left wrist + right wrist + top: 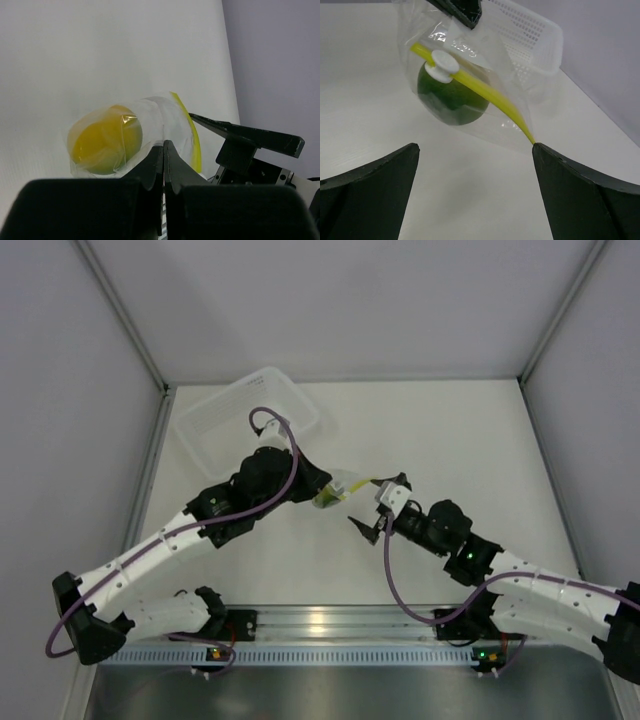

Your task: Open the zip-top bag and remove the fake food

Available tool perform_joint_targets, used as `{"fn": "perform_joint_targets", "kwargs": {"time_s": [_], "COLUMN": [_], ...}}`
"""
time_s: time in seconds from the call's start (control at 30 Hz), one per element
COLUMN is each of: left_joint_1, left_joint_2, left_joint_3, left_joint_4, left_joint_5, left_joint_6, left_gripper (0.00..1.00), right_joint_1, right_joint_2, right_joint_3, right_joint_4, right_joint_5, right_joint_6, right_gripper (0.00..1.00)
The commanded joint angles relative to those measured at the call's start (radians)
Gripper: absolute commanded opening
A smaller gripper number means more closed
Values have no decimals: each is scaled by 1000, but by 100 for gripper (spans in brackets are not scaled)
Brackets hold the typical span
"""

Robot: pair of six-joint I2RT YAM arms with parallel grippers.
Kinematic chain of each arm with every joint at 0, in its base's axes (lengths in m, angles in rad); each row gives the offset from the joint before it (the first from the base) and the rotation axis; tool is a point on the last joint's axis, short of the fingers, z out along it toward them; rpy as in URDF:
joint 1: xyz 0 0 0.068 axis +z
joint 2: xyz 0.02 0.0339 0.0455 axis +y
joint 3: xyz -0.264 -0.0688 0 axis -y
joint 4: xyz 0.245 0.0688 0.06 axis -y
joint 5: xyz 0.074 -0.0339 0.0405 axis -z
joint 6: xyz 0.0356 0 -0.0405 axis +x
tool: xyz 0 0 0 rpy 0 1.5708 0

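Observation:
The zip-top bag (345, 489) is a clear pouch near mid-table. My left gripper (322, 494) is shut on its plastic edge, jaws pressed together (164, 146). The fake food sits inside the bag, yellow in the left wrist view (105, 142) and green in the right wrist view (452, 97). The yellow zip strip (487, 97) carries a white slider (445, 62). My right gripper (378, 506) is open and empty just right of the bag. In the right wrist view (475, 150) the strip's end touches its right fingertip (536, 147).
A translucent white basket (248, 418) stands at the back left, behind the left arm; it also shows in the right wrist view (532, 35). White walls close the table on three sides.

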Motion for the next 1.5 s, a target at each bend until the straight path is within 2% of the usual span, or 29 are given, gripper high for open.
{"fn": "perform_joint_targets", "kwargs": {"time_s": [0.0, 0.33, 0.53, 0.57, 0.73, 0.77, 0.8, 0.83, 0.93, 1.0, 1.03, 1.1, 1.13, 1.23, 1.3, 1.4, 1.43, 1.47], "left_joint_1": [3, 3, 3, 3, 3, 5, 6, 9, 17, 19, 19, 19, 19, 19, 19, 19, 19, 17], "left_joint_2": [-24, -13, -10, -10, -14, -11, -11, -16, -53, -65, -67, -65, -65, -85, -114, -218, -279, -315], "left_joint_3": [53, 70, 82, 82, 86, 91, 94, 100, 96, 111, 119, 132, 134, 94, 39, -96, -186, -223], "left_joint_4": [6, 4, 4, 3, -11, -26, -33, -37, -40, -37, -37, -34, -34, 12, 125, 277, 393, 474], "left_joint_5": [40, 68, 101, 104, 92, 86, 68, 55, -38, -61, -73, -72, -69, -101, -89, 44, 149, 187], "left_joint_6": [2, 13, 21, 22, 33, 37, 50, 62, 123, 201, 226, 303, 329, 425, 534, 675, 741, 766], "left_gripper": [0, 0, 0, 0, 0, 0, 0, 0, 0, 17, 40, 60, 76, 97, 98, 98, 98, 98], "right_joint_1": [13, 11, 13, 13, 13, 13, 13, 14, 13, 14, 13, 13, 13, 14, 11, 5, 2, -7], "right_joint_2": [21, 5, 82, 88, 110, 107, 101, 96, 93, 110, 117, 139, 145, 145, 140, 142, 145, 147], "right_joint_3": [31, 36, 111, 114, 128, 129, 131, 137, 172, 220, 232, 269, 286, 307, 313, 338, 365, 378], "right_joint_4": [172, 219, 170, 175, 183, 178, 169, 157, 68, -23, -47, -119, -139, -211, -248, -317, -389, -426], "right_joint_5": [100, 91, 48, 46, -21, -28, -35, -52, -74, -107, -120, -159, -166, -187, -224, -293, -310, -354], "right_joint_6": [-40, -80, -74, -61, -32, -25, -21, -18, 9, 60, 75, 115, 138, 185, 213, 288, 331, 342], "right_gripper": [98, 95, 56, 42, 23, 11, 5, 0, 0, 0, 0, 0, 0, 0, 0, 0, 0, 0]}}
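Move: The right hand is open, with the near end of the bag's yellow zip strip about 4 cm ahead of it and 1 cm above, by its forward fingertip. The white slider sits some 6 cm to this hand's left and about 3 cm higher, and the fake food in the bag is about 9 cm left, 2 cm ahead, level in height. The left hand already pinches the bag's edge; from it that strip end lies about 10 cm right, 2 cm ahead and 5 cm lower. The right hand rises about 4 cm and reaches 2 cm forward, then shuts its fingers on the near end of the zip strip while easing left, as the left hand, still pinching the bag, drifts slightly up and back. Once the right grip is shut, the left fingers open wide and let go, that hand backing off roughly 5 cm left and up with its fingers tipping up some 30 degrees, while the right hand draws the held strip back about 5 cm and a little left, finally lowering and tipping its fingers down. ##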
